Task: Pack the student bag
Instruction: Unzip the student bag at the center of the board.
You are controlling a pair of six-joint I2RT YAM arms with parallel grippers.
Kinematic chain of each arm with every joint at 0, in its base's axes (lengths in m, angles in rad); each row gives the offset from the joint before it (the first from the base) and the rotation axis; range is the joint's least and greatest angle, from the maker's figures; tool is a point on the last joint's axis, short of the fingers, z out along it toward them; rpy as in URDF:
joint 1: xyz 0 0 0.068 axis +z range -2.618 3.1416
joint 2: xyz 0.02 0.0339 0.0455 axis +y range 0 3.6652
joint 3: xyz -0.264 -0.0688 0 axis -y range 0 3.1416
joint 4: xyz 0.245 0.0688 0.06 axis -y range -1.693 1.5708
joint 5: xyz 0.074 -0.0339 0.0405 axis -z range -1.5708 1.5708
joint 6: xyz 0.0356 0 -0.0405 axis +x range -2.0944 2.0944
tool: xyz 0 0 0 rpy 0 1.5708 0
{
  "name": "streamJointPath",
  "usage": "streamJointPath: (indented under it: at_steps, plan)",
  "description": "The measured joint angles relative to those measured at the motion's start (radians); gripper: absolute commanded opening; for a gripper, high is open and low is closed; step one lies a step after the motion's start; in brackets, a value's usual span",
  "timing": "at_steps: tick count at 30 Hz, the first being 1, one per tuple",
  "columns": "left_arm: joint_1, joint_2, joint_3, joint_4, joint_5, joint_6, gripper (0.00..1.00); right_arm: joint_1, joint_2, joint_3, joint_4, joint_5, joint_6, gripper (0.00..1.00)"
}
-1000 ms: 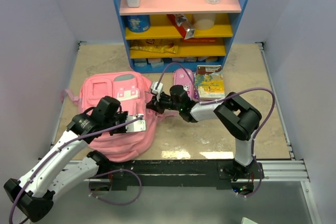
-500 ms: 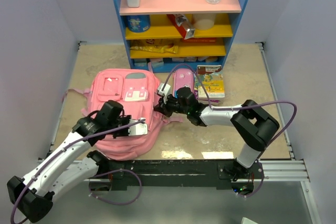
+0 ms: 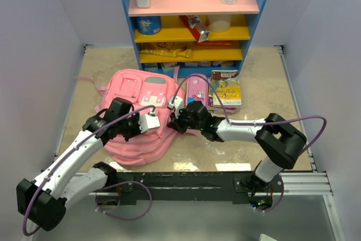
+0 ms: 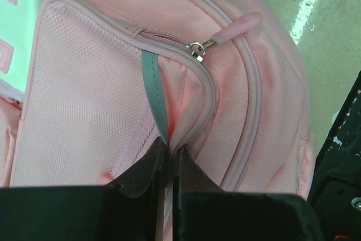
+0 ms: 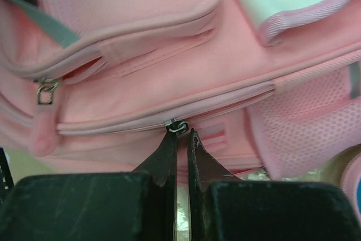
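The student bag (image 3: 131, 91), a soft pink backpack, lies on the table's left half in front of the shelf. My left gripper (image 3: 153, 121) reaches over its near right part. In the left wrist view that gripper (image 4: 169, 149) is shut on a fold of the bag's fabric, where a grey strip (image 4: 151, 80) runs down into the jaws. A metal slider with a pink pull tab (image 4: 240, 26) lies just above. My right gripper (image 3: 172, 120) meets the bag's right edge. In the right wrist view it (image 5: 183, 135) is shut on the pull under a metal zip slider (image 5: 177, 126).
A pink-and-blue pencil case (image 3: 197, 90) and a picture book (image 3: 225, 87) lie right of the bag. The blue shelf unit (image 3: 194, 26) with bottles, a tin and packets stands at the back. Walls close in both sides; the black base rail (image 3: 186, 180) runs along the near edge.
The bag has slid to the right and turned, with both grippers still shut on it. The right arm has moved right and towards the near edge.
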State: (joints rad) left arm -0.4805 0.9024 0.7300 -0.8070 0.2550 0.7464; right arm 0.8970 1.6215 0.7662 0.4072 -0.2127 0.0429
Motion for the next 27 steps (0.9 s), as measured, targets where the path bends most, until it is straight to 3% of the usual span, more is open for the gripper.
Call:
streamJointPath:
  at_steps: [4, 13, 19, 27]
  plan:
    - [0.055, 0.037, 0.069, -0.004, 0.032, -0.041, 0.00, 0.050, 0.000, 0.002, -0.021, 0.031, 0.011, 0.00]
    - [0.068, 0.042, 0.088, -0.001, 0.042, -0.124, 0.00, 0.101, -0.084, 0.004, -0.076, 0.075, 0.047, 0.00]
    - [0.068, 0.138, 0.138, -0.016, 0.051, -0.214, 0.00, 0.244, -0.116, 0.000, -0.093, 0.206, 0.120, 0.00]
    - [0.068, 0.171, 0.140, -0.057, 0.072, -0.327, 0.00, 0.419, -0.039, 0.008, -0.077, 0.395, 0.182, 0.00]
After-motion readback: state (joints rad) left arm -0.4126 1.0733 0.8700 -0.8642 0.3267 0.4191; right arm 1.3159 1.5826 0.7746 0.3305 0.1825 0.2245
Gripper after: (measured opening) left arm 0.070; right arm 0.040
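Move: The right fingers already hold the slider of the bag's long side zip. The bag's near right corner, where that zip leads, is roughly 12 cm back and 5 cm left, a little lower. The front-pocket pull hangs some 5 cm back and 4 cm left; the pencil case lies about 13 cm ahead and 10 cm right. The left fingers already grip the front-pocket edge, with the right hand's slider about 6 cm ahead and 14 cm right, slightly lower. Keep the slider pinched in the right gripper and draw it back along the side zip, past the front-pocket pull to the bag's near right corner: about 11 cm back and 5 cm left, arching up some 3 cm on the way. Keep the left gripper shut on the pocket edge, lifting it about 2 cm and then easing down, while turning counter-clockwise and tipping the fingertips back towards the base. ##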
